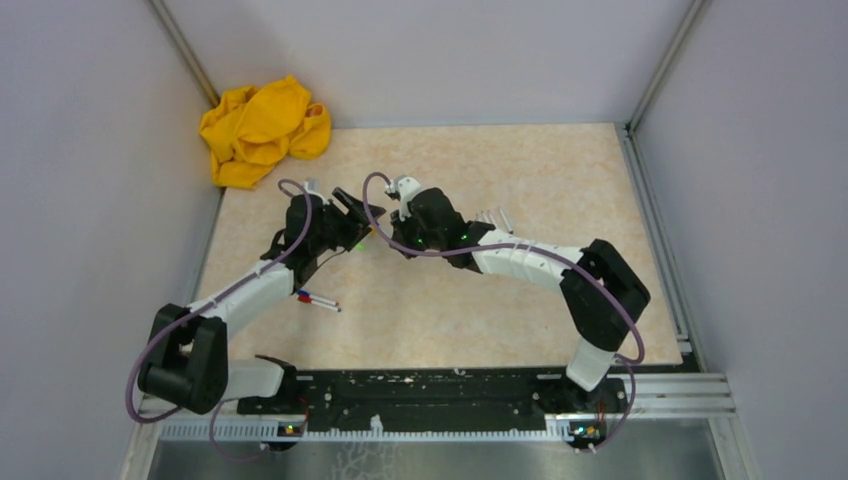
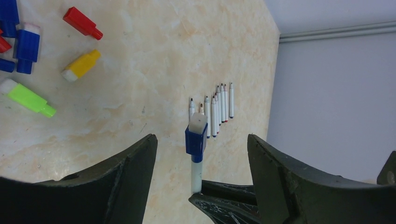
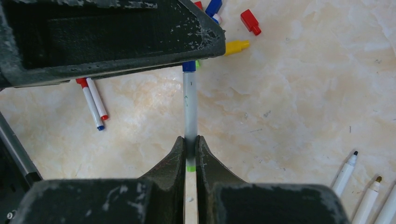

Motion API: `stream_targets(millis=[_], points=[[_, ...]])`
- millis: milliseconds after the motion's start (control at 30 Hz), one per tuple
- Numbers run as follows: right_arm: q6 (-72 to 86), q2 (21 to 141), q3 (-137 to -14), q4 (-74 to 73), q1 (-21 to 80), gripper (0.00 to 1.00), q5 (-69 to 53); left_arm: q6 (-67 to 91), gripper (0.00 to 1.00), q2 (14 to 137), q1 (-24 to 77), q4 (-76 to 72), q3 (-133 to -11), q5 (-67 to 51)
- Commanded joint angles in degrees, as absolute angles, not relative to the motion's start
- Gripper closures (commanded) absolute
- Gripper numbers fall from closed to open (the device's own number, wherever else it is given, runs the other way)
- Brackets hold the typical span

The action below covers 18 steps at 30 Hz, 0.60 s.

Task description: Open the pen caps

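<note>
My right gripper (image 3: 190, 149) is shut on the grey-white barrel of a marker (image 3: 189, 107), just above its green end band. The marker's far end carries a blue pen cap (image 2: 196, 139). My left gripper (image 2: 201, 137) is open, with one finger on each side of that cap and a gap to it on both sides. In the top view the two grippers (image 1: 350, 215) (image 1: 385, 232) meet nose to nose over the middle of the table. Loose pen caps lie on the table: red (image 2: 81, 22), yellow (image 2: 80, 65), green (image 2: 28, 98) and blue (image 2: 27, 44).
A row of several uncapped markers (image 2: 217, 109) lies to the right of the grippers. Two capped markers (image 3: 93, 100) lie by the left arm. A crumpled yellow cloth (image 1: 262, 130) sits in the far left corner. Grey walls close in the table on three sides.
</note>
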<state>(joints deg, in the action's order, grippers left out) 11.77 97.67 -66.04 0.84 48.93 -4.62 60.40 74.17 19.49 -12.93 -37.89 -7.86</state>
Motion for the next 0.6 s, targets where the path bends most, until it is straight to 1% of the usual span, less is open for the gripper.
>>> stream_targets(millis=[0,100,233,400,567], points=[[11.97,93.98,-66.66,2.99,48.38,1.0,-6.14,61.44,0.26,75.45,19.25,-16.92,-38.14,-9.54],[11.92,93.62,-65.96,3.08,48.41,1.0,-6.57,61.33,0.33,76.25,19.24,-17.8,-38.12,-9.9],[11.78,93.43,-65.29,3.08,48.1,1.0,-6.92,61.35,0.48,77.22,19.24,-18.24,-38.38,-10.55],[11.63,93.11,-64.26,2.92,47.69,1.0,-7.77,60.72,0.55,76.47,19.25,-17.62,-38.24,-9.38],[11.61,92.88,-63.5,2.97,47.48,1.0,-8.41,60.27,0.58,76.02,19.13,-17.13,-38.21,-8.71]])
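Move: The blue cap of the pen held in the right hand is already between the left hand's open fingers, about 1 cm ahead of and 1 cm below its hand point. On the table some 13 cm below the left hand, the loose yellow cap lies level with it and 3 cm to its left, the red cap 2 cm ahead and 4 cm left, the green cap 3 cm back and 6 cm left. From the right hand the blue cap is about 5 cm ahead, 5 cm left and 1 cm up. The left hand narrows its fingers around the blue cap from nearly wide open to a bit under half open, easing about 1 cm down, to the right and forward as it does, its wrist hardly turning. The right hand keeps its shut grip on the pen's white body and holds the cap end up between those fingers, rising slightly and sinking again while drifting about 1 cm back and to the right. ##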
